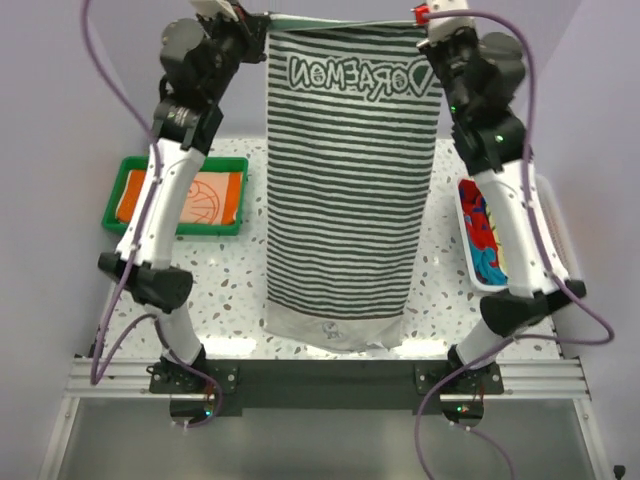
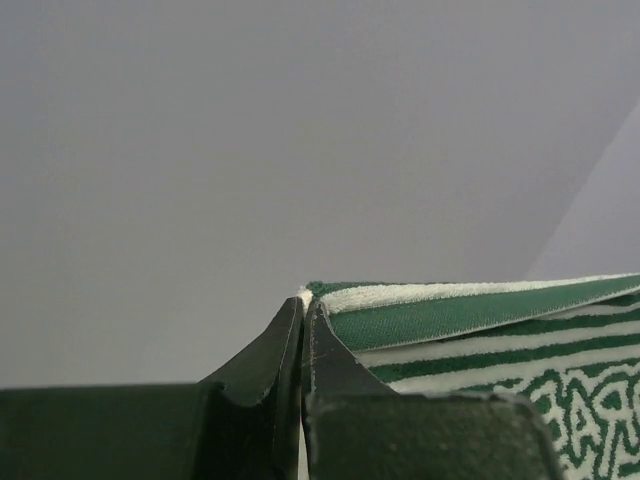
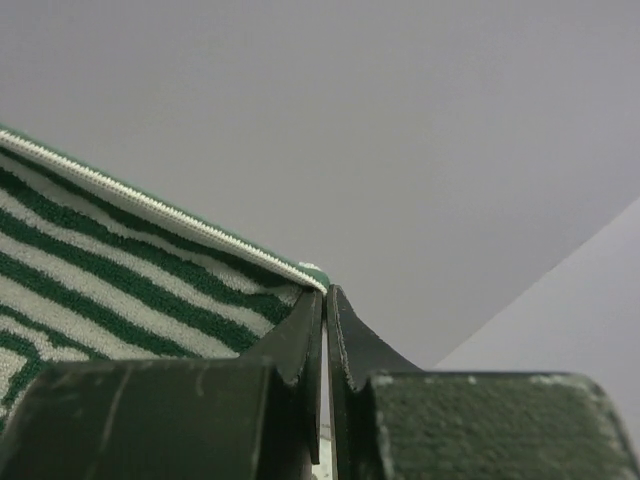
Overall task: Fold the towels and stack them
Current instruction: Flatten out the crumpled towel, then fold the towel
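A striped towel [image 1: 345, 180], dark green-black and white with mirrored lettering near its top, hangs stretched flat between both raised arms. Its lower hem [image 1: 340, 335] bunches on the table near the front edge. My left gripper [image 1: 262, 22] is shut on the towel's top left corner. In the left wrist view the fingers [image 2: 303, 300] pinch the hemmed corner, and the striped towel [image 2: 470, 320] runs off to the right. My right gripper [image 1: 420, 25] is shut on the top right corner. In the right wrist view the gripper [image 3: 326, 295] pinches it, and the striped towel [image 3: 120, 270] stretches away to the left.
A green tray [image 1: 180, 162] at the left holds an orange towel with a drawing [image 1: 195, 198]. A white mesh basket [image 1: 556, 222] at the right holds a red and blue patterned cloth [image 1: 482, 235], partly behind the right arm. The speckled white table [image 1: 230, 280] lies below.
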{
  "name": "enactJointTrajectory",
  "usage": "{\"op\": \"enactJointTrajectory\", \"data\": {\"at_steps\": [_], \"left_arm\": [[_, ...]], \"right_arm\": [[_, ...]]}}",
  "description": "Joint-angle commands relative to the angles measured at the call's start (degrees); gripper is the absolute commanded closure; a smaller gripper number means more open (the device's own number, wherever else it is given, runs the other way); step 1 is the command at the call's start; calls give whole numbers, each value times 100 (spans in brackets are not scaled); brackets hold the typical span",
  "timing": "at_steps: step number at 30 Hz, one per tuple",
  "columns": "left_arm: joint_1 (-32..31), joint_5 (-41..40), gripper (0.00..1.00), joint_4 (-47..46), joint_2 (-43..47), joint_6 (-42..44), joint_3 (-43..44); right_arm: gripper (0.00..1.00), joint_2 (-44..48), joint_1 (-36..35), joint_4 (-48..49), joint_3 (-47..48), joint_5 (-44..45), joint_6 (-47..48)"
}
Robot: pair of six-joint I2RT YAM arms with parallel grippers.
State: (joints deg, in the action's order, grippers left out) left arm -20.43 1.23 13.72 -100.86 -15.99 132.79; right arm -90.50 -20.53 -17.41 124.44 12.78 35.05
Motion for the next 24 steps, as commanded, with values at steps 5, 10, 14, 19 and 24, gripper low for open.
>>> {"op": "enactJointTrajectory", "data": {"at_steps": [5, 10, 14, 19, 24], "left_arm": [[724, 350, 100, -791, -1303, -607, -165], [953, 912, 100, -959, -1866, -748, -447], [1058, 1194, 100, -836, -2297, -940, -535], [1128, 1589, 100, -379, -2237, -1213, -1138], [1128, 1810, 100, -116, -1473, -1468, -2474]], "right_arm": [[100, -1127, 383, 1090, -288, 402, 275], [100, -1785, 594, 1126, -509, -73, 90], [100, -2059, 612, 705, -596, -319, 37], [100, -1928, 612, 239, -1359, -434, -7], [100, -1341, 621, -490, -2186, -556, -270]]}}
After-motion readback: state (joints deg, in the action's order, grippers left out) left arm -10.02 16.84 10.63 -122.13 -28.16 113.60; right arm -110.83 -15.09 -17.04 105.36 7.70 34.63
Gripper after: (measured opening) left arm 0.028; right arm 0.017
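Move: Both hands already hold the striped towel's top corners, stretched about 34 cm apart. The far strip of clear table it is taken to lies some 14 cm ahead of the left hand and 17 cm ahead of the right, roughly 60 cm below both. The green tray is about 31 cm left and 5 cm ahead of the left hand; the white basket is 28 cm right and 4 cm back from the right. Both hands keep their pinch, swinging down about 33 cm and forward 15 towards the far table, tipping fingers down. ##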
